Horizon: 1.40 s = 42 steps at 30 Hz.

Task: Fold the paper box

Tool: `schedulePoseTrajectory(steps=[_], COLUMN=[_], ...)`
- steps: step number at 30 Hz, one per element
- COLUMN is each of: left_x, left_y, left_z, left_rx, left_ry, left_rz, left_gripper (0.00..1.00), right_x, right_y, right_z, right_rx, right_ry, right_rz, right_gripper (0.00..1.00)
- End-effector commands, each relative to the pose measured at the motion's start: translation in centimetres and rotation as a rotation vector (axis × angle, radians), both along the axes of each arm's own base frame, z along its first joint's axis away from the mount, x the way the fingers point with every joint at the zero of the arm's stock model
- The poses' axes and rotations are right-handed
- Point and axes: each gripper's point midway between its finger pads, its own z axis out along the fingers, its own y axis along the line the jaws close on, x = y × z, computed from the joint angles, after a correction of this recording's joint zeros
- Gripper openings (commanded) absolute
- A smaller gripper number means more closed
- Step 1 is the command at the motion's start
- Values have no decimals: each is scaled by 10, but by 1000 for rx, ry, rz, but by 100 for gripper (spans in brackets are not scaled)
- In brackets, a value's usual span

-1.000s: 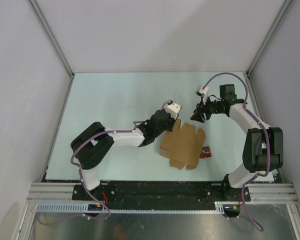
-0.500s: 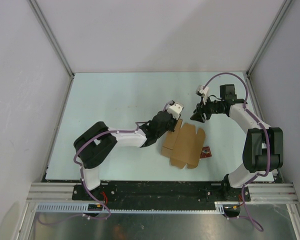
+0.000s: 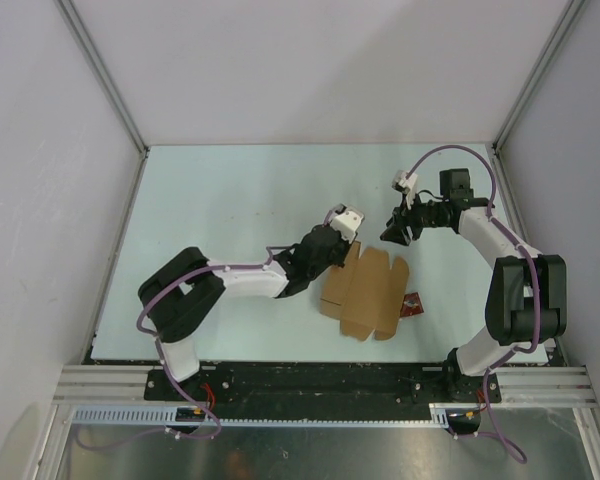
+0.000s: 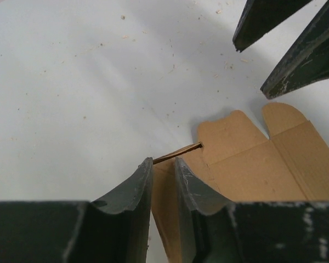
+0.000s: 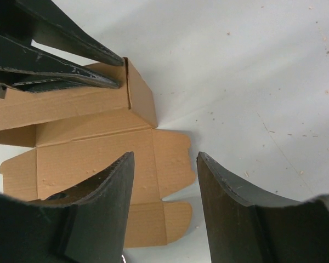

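Note:
The paper box (image 3: 365, 292) is a brown die-cut cardboard sheet lying mostly flat on the table, near the front middle. My left gripper (image 3: 335, 255) is at its left edge. In the left wrist view the gripper (image 4: 163, 164) is shut on a side flap of the paper box (image 4: 252, 159), and that flap stands up on edge between the fingers. My right gripper (image 3: 392, 230) hovers open over the box's far edge. In the right wrist view it (image 5: 164, 159) is open and empty above the box (image 5: 93, 159), with the raised flap (image 5: 140, 98) at the upper left.
A small red square packet (image 3: 411, 302) lies against the box's right edge. The pale table (image 3: 240, 200) is walled on the left, right and back. My right gripper's fingers (image 4: 301, 60) show at the top right of the left wrist view.
My left arm has shifted slightly and the box's left edge has moved a little with it. The right arm has not moved.

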Motion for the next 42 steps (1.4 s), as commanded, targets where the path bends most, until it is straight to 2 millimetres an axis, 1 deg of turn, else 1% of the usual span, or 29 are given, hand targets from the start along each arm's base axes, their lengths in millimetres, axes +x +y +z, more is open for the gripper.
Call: schedulePoseTrajectory(steps=[1, 2, 4, 5, 6, 8, 9, 10, 11, 12, 13, 14, 15, 16, 17, 19, 20, 22, 27, 29, 31, 35, 36, 42], left_x=[-10, -11, -13, -15, -15, -18, -19, -19, -22, -23, -27, -30, -33, -37, -42, -45, -46, -46, -45, -46, -46, -46, -46, -46], left_y=[12, 12, 15, 16, 20, 26, 30, 34, 40, 42, 45, 48, 47, 47, 43, 40, 40, 39, 41, 41, 44, 47, 47, 51], left_z=[23, 34, 40, 43, 53, 53, 63, 64, 61, 63, 72, 69, 70, 74, 75, 78, 77, 76, 71, 71, 68, 67, 67, 66], left_rx=[7, -11, -22, -27, -41, -39, -55, -55, -48, -56, -79, -77, -89, -102, -111, -112, -105, -103, -95, -95, -91, -91, -93, -89], left_ry=[-30, -44, -50, -55, -67, -72, -84, -89, -86, -85, -95, -88, -85, -87, -80, -87, -89, -89, -83, -81, -79, -81, -82, -88], left_rz=[-14, -15, -15, -16, -7, 3, 13, 26, 30, 33, 27, 22, 9, -5, -40, -56, -54, -54, -47, -46, -37, -26, -28, -15], left_gripper=[28, 28, 28, 28, 28, 29, 28, 29, 29, 29, 29, 29, 29, 30, 30, 30, 30, 29, 29, 29, 29, 29, 29, 29], right_x=[5, 4, 4, 4, 5, 10, 10, 10, 11, 12, 8, 7, 1, 0, -1, -5, -6, -11, -27, -30, -34, -43, -46, -54], right_y=[0, 0, -3, -4, -6, -14, -16, -19, -24, -32, -36, -42, -45, -47, -52, -58, -63, -66, -71, -74, -77, -76, -76, -76], right_z=[28, 29, 29, 30, 28, 26, 22, 18, 16, 11, 5, 2, -4, -9, -12, -21, -24, -28, -50, -57, -60, -72, -79, -96], right_rx=[22, 22, 18, 23, 26, 25, 31, 25, 23, 22, 13, 15, 17, 27, 31, 32, 35, 45, 30, 29, 40, 43, 42, 36], right_ry=[-61, -58, -47, -32, -11, 17, 50, 74, 91, 121, 159, 180, 224, 263, 286, 349, 368, 411, 544, 582, 618, 695, 729, 816], right_rz=[-6, -11, -30, -44, -64, -117, -140, -159, -182, -210, -227, -245, -253, -265, -285, -314, -329, -338, -350, -360, -371, -368, -367, -372], right_gripper=[56, 58, 59, 62, 63, 67, 68, 69, 71, 71, 72, 72, 72, 73, 74, 75, 76, 78, 81, 82, 82, 82, 82, 78])
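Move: The right hand hangs open off the box's far side; the flat panel's outer strip, at its far end, lies about 6 cm back, 5 cm right and 12 cm below it. The upright wall's far corner is some 9 cm left of this hand, 2 cm back and 4 cm lower; the red packet is 15 cm back, 7 cm right. The left fingers straddle that wall corner, with the strip's far end about 15 cm right, 4 cm back, 9 cm down. The right hand swings right past the box's far end, then sinks and draws back to the flat panel's outer strip, ending about 10 cm lower with its fingers spread wider and the wrist tipped over by some 45 degrees, close by the edge with no touch to be seen. Meanwhile the left hand, its opening unchanged, comes free of the upright wall's corner, backing off about 5 cm back and as far left while rising 6 cm, then easing down a little. ##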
